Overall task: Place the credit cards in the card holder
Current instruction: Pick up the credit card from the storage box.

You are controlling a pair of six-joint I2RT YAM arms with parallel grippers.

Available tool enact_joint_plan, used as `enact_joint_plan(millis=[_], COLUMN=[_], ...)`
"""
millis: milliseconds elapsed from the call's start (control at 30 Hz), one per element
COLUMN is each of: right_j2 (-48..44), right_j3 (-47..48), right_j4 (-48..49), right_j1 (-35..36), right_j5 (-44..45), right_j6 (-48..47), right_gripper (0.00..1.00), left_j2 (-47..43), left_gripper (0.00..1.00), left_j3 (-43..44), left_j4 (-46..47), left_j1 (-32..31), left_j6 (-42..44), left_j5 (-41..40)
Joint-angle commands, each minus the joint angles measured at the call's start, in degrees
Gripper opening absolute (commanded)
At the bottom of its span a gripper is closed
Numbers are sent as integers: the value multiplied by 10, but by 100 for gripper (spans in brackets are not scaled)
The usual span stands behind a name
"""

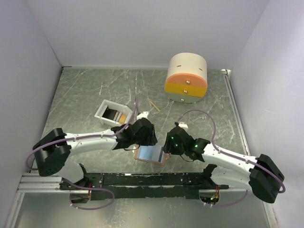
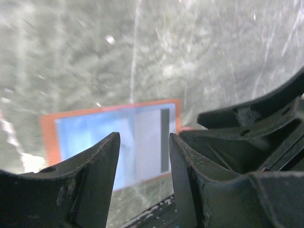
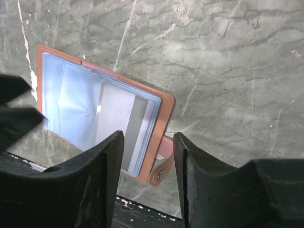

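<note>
The card holder [image 1: 151,155] lies open on the table between my two grippers, salmon-pink at the rim with light blue inner faces [image 3: 71,104]. A grey card [image 3: 118,124] sits in its right-hand pocket, and the snap strap [image 3: 161,173] sticks out beside it. More credit cards, one black [image 1: 112,114] and one gold [image 1: 123,117], rest in the white tray. My left gripper [image 2: 144,137] hovers open just above the card holder [image 2: 95,142], nothing between its fingers. My right gripper [image 3: 148,137] is open over the holder's strap edge, holding nothing.
The white tray [image 1: 102,110] stands behind the left arm. A round cream, orange and yellow drawer box [image 1: 186,78] is at the back right. A thin wooden stick [image 1: 153,105] lies between them. The black base rail [image 1: 142,179] runs just in front of the holder.
</note>
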Motion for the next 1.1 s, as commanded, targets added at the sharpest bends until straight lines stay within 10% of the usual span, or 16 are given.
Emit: enact_joint_plan(millis=[0,567,1067], right_j2=[-20,-36,-66], right_j3=[14,42,46], right_j4=[-17,4,19], right_j1=[-1,-2,-1], right_j5=[21,26,24], right_j6=[-10,-37,-54], right_gripper=[47,86,94], left_j2=[-44,29,176], left_gripper=[58,92,91], left_j3=[71,176,205], left_j4=[-157,-191,-154], left_j1=[40,239,270], left_j6=[101,432,515], left_j5=[-105,-208,-236])
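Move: The credit cards standing in the middle of the storage box are roughly 17 cm ahead and 20 cm to the left of the left hand, some 5 cm lower. The black card is about 4 cm left of them and 1 cm farther out, the gold one 3 cm to their right and 1 cm nearer. The open card holder lies about 5 cm back, 2 cm left and 7 cm below the left hand. From the right hand those middle cards are roughly 22 cm ahead, 26 cm left, slightly lower. To the cards in the storage box goes the left hand, swinging quickly left and forward, some 27 cm in all, away from the card holder; it arcs up about 8 cm, then sinks 10 cm over the box, rolling some 50 degrees from pointing rightward to pointing down as its fingers open wide. The right hand rises about 5 cm off the holder's right side, easing slightly forward and opening fully. ##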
